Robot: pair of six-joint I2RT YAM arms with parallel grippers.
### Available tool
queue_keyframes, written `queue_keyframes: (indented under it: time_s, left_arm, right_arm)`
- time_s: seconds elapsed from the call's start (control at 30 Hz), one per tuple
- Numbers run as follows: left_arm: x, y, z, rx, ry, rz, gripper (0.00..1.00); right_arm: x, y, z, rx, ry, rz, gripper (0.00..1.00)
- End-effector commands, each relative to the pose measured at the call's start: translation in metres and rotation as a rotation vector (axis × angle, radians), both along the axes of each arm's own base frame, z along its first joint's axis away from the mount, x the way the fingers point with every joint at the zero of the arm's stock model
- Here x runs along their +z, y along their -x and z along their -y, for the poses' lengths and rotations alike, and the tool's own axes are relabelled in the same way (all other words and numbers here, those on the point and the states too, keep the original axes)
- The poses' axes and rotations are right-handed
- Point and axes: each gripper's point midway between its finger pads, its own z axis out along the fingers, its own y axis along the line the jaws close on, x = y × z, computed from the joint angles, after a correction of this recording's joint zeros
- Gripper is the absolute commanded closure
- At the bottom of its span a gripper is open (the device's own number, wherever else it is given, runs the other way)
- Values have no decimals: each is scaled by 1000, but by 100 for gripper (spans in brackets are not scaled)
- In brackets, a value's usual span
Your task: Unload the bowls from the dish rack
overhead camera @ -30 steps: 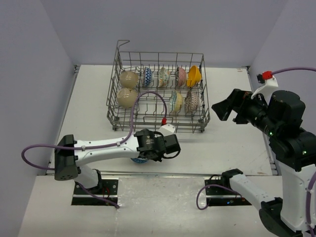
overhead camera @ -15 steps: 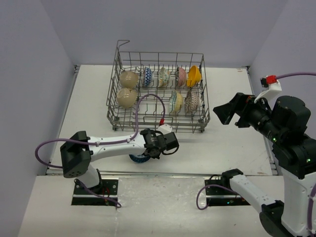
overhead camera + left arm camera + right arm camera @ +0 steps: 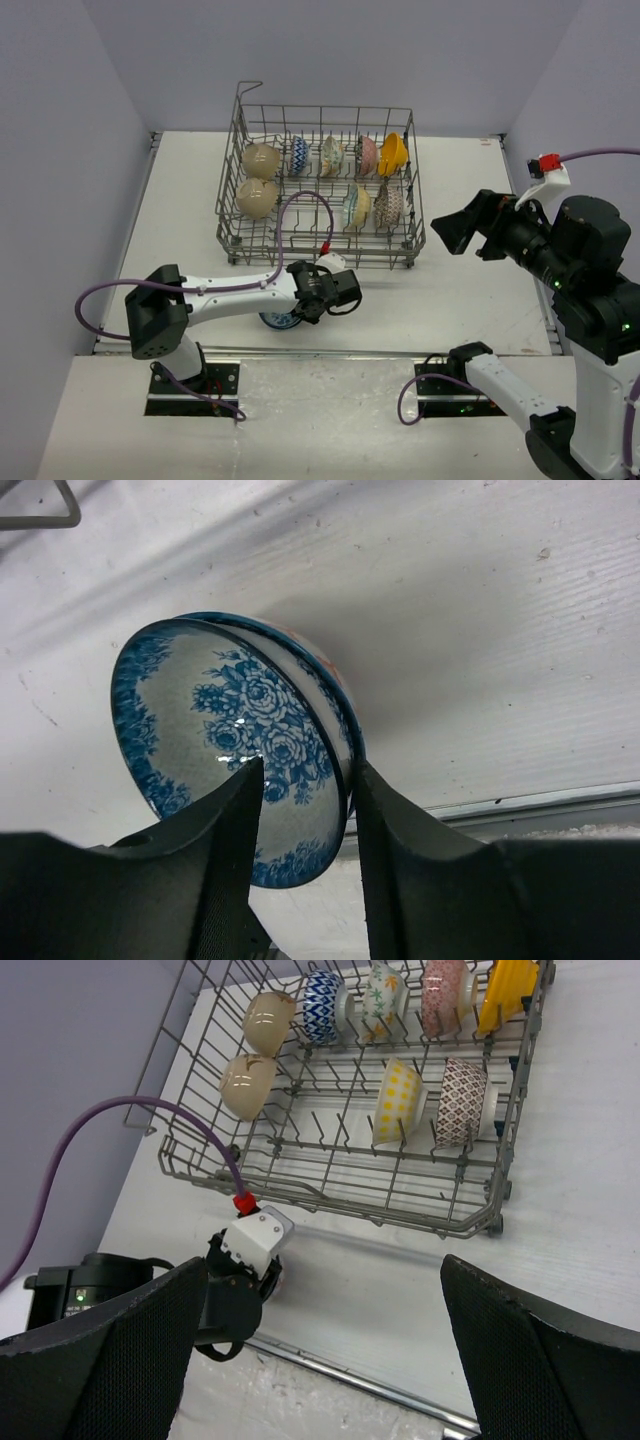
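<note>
The grey wire dish rack (image 3: 325,108) stands at the back of the table and holds several bowls on edge. Two are plain beige (image 3: 262,160), one is orange-yellow (image 3: 393,153) and one is pinkish (image 3: 367,154). The rack also shows in the right wrist view (image 3: 330,1195). My left gripper (image 3: 305,770) is opening around the rim of a blue floral bowl (image 3: 230,730). The bowl is tilted, low over the table near the front edge (image 3: 280,320). I cannot tell whether the bowl touches the table. My right gripper (image 3: 465,225) is open and empty, high up to the right of the rack.
A metal strip (image 3: 400,352) runs along the table's front edge, just in front of the blue bowl. A purple cable (image 3: 300,200) loops from the left wrist over the rack's front. Grey walls close in the left, back and right sides.
My left arm's elbow has swung right and the wrist has settled a little lower with the blue bowl in it. My right arm shifted slightly right, then stayed still.
</note>
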Motion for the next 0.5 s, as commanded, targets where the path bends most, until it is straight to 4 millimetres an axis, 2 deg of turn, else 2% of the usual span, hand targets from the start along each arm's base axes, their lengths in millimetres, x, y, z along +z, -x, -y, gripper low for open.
queue_keyframes:
  time_s: [0.0,0.17,0.27,0.33,0.4,0.43,0.47]
  left_arm:
    - [33,-10,3,27,31,76,57]
    - [59,-6,2,19,16,68,48]
    - [85,-2,12,14,70,64,42]
    - [113,-2,27,3,179,73,37]
    - [141,1,47,-34,322,60,28]
    - [173,-1,70,-72,477,67,19]
    - [204,-16,86,-67,614,107,12]
  right_arm:
    - [5,0,-3,23,-1,15,1]
    - [2,-4,-4,21,6,4,1]
    - [-1,-8,-3,15,12,-11,1]
    - [-2,-10,-4,16,11,-14,1]
    - [-2,-14,-6,17,10,-18,1]
    - [-6,-20,-7,12,11,-38,1]
    - [-12,-26,-8,6,17,-71,1]
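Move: The blue floral bowl, already slack between the left fingers, has its middle about 5 cm left, 2 cm ahead and 3 cm below that hand; the other blue bowl sits just beneath it. In the dish rack, the yellow-dotted bowl stands roughly 23 cm ahead and 10 cm right, and the beige bowl nearer the robot some 24 cm ahead and 10 cm left. From the right hand, the floral bowl is about 27 cm left, level fore and aft, some 37 cm below. The left hand, its fingers already part open astride the right-hand rim of the floral bowl, opens much wider and comes free, rising about 11 cm from the stack, slowly at first and then faster. As it climbs it swings some 5 cm to the right, away from the bowls, and late on rolls about 15 degrees so that the fingertips swing out to the right. ##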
